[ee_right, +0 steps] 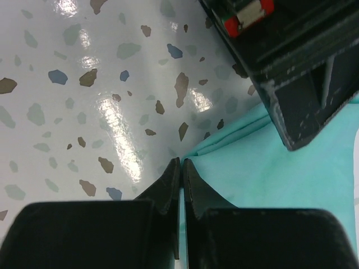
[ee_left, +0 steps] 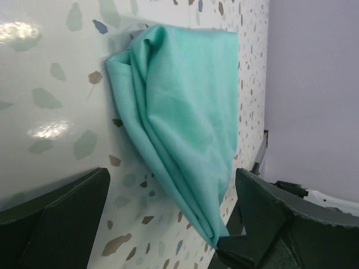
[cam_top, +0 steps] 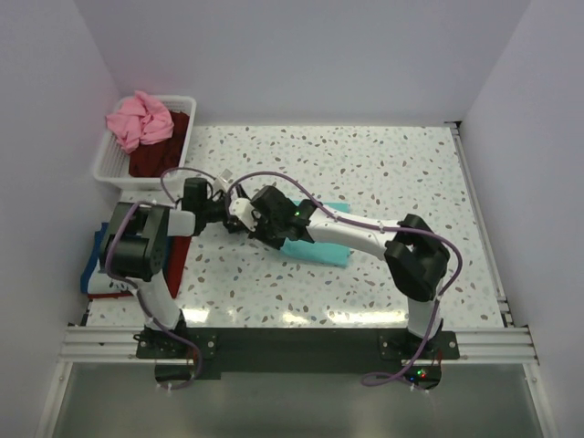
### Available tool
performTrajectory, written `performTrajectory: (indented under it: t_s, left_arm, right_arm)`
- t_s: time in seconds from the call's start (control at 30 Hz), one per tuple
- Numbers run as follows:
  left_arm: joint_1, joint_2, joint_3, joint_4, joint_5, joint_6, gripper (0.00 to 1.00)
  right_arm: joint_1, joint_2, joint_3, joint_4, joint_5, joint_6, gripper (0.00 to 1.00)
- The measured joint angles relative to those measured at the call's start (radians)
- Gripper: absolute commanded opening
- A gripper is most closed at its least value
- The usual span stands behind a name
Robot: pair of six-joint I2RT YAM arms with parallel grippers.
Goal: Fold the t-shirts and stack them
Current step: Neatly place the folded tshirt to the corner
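A teal-green t-shirt (cam_top: 315,248) lies folded on the speckled table (cam_top: 383,164), partly under my right arm. My right gripper (ee_right: 180,162) is shut on the shirt's left corner, with a thin strip of teal cloth (ee_right: 280,168) showing between its fingers. My left gripper (ee_left: 168,224) stands wide open just left of that corner, and the teal shirt (ee_left: 185,112) hangs between its spread fingers (ee_left: 56,218) without touching them. From above, the left gripper (cam_top: 222,203) and right gripper (cam_top: 245,217) are nearly together.
A white slatted basket (cam_top: 108,155) at the back left holds a pink t-shirt (cam_top: 139,119) and a dark maroon one (cam_top: 151,160). A stack with a blue t-shirt (cam_top: 94,255) and a red one (cam_top: 178,251) lies at the left edge under my left arm.
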Motion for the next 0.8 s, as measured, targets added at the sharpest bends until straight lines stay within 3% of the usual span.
performTrajectory:
  t_s: [0.33,0.43,0.53,0.6,0.63,0.7,0.73,0.8]
  left_arm:
    - [-0.132,0.085,0.002,0.186,0.003,-0.212,1.0]
    - [-0.135,0.11,0.022,0.191,0.011,-0.246,0.87]
    - [-0.136,0.135,0.045,0.17,0.013,-0.249,0.59]
    - [-0.135,0.143,0.068,0.074,0.006,-0.196,0.21]
    - [-0.135,0.143,0.079,0.036,0.0,-0.17,0.14]
    - [-0.132,0.144,0.122,-0.117,-0.017,-0.069,0.0]
    - [-0.13,0.144,0.142,-0.186,-0.025,-0.018,0.0]
    - [-0.118,0.142,0.183,-0.324,-0.025,0.087,0.0]
  right_arm:
    - [0.0,0.0,0.0,-0.011,-0.028,0.001,0.0]
    - [0.0,0.0,0.0,-0.013,-0.035,0.004,0.0]
    - [-0.001,0.0,0.0,-0.016,-0.054,0.014,0.0]
    - [-0.001,0.0,0.0,-0.023,-0.076,0.027,0.0]
    - [-0.001,0.0,0.0,-0.025,-0.08,0.029,0.02]
    - [-0.001,0.0,0.0,-0.029,-0.1,0.042,0.15]
    - [-0.002,0.0,0.0,-0.031,-0.106,0.048,0.3]
    - [-0.011,-0.006,0.0,-0.042,-0.134,0.072,0.46]
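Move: The t-shirt's left edge, held up by the shut right fingers, lies about 5 cm right of the open left hand, 1 cm back and 3 cm below. The right gripper is roughly 10 cm right of the left hand and 7 cm back; the t-shirt's middle is 20 cm right, 5 cm back. The folded stack lies some 28 cm left and 12 cm back. From the right hand, that left edge is about 5 cm ahead, 4 cm left and 6 cm below. Left hand reaches about 5 cm right, then sinks and pinches the t-shirt's left edge; right fingers begin opening. ##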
